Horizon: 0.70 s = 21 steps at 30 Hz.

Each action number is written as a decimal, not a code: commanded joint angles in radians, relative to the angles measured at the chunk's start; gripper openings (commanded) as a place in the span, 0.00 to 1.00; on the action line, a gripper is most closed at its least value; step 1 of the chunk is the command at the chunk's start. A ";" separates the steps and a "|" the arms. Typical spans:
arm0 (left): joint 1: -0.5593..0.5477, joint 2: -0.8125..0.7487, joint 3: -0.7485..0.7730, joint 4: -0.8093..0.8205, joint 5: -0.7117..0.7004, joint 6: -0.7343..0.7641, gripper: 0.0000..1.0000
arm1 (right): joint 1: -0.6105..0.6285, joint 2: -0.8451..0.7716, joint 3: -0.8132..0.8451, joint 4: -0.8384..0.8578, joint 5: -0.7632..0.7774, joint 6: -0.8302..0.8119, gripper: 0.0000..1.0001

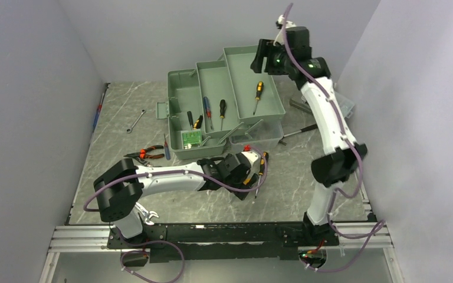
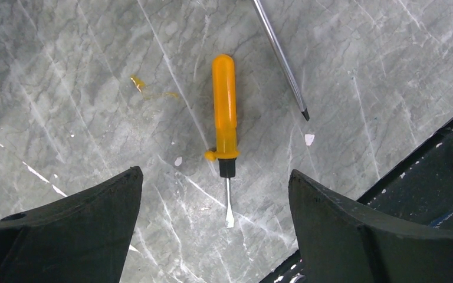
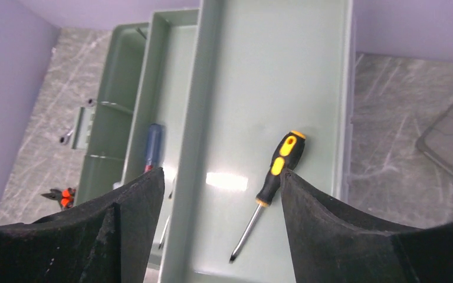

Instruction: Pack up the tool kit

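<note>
The sage-green tool kit (image 1: 180, 88) stands open at the back of the table with its trays folded out. My right gripper (image 1: 262, 59) hangs above the far right tray (image 3: 307, 71), open (image 3: 221, 172) and holding nothing. A black-and-yellow screwdriver (image 3: 277, 165) lies loose in that tray below it. A blue-handled screwdriver (image 3: 152, 144) rests in the middle tray. My left gripper (image 1: 253, 177) is low over the table in front of the box, open (image 2: 215, 174). An orange-handled flat screwdriver (image 2: 225, 112) lies on the marble just ahead of its fingers, untouched.
Orange-handled pliers (image 1: 144, 154), a blue screwdriver (image 1: 166, 147) and a wrench (image 1: 135, 120) lie left of the box. A long metal shaft (image 2: 280, 56) lies beside the orange screwdriver. A clear organiser box (image 3: 448, 141) sits at the right wall. Another wrench (image 1: 147, 217) lies by the left base.
</note>
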 commanded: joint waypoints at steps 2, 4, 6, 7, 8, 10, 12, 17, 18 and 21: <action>-0.006 0.045 0.064 0.001 0.020 0.010 0.92 | -0.006 -0.294 -0.186 0.137 0.049 0.004 0.74; -0.007 0.066 0.076 0.007 0.023 0.014 0.91 | -0.007 -0.383 -0.289 0.191 0.060 0.014 0.74; -0.006 0.087 0.085 0.015 0.026 0.012 0.89 | -0.007 -0.473 -0.404 0.246 0.083 0.027 0.74; -0.007 0.098 0.089 0.020 0.029 0.012 0.86 | -0.006 -0.516 -0.452 0.273 0.092 0.036 0.74; -0.006 0.108 0.093 0.026 0.033 0.011 0.84 | -0.006 -0.556 -0.500 0.300 0.103 0.045 0.74; -0.007 0.131 0.103 0.032 0.037 0.008 0.78 | -0.007 -0.649 -0.585 0.354 0.117 0.060 0.74; -0.006 0.160 0.117 0.033 0.045 0.006 0.74 | -0.007 -0.709 -0.647 0.384 0.123 0.069 0.75; -0.007 0.212 0.132 0.041 0.036 -0.002 0.61 | -0.006 -0.786 -0.726 0.404 0.110 0.073 0.75; -0.006 0.221 0.133 0.045 0.032 -0.003 0.58 | -0.006 -0.791 -0.732 0.403 0.108 0.072 0.75; -0.006 0.250 0.150 0.031 0.014 -0.002 0.47 | -0.006 -0.789 -0.726 0.385 0.114 0.058 0.75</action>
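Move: The orange screwdriver lies about 7 cm below my left hand, 2 cm ahead and 3 cm to its right. The long screwdriver is some 5 cm ahead of that hand, 10 cm right and 7 cm down. From my right hand, the just-released tray screwdriver sits about 13 cm below, 1 cm back and 2 cm left; the orange one is roughly 30 cm back, 5 cm left and 33 cm down. I sink my left hand about 5 cm onto the orange screwdriver, easing 2 cm right as its fingers narrow from wide open to about half, one on each side of the handle near the collar, without pinching it yet. Meanwhile my empty right hand swings some 15 cm back, up 9 cm and a little right, away from the top tray, fingers staying open and tipping up about 20 degrees. ##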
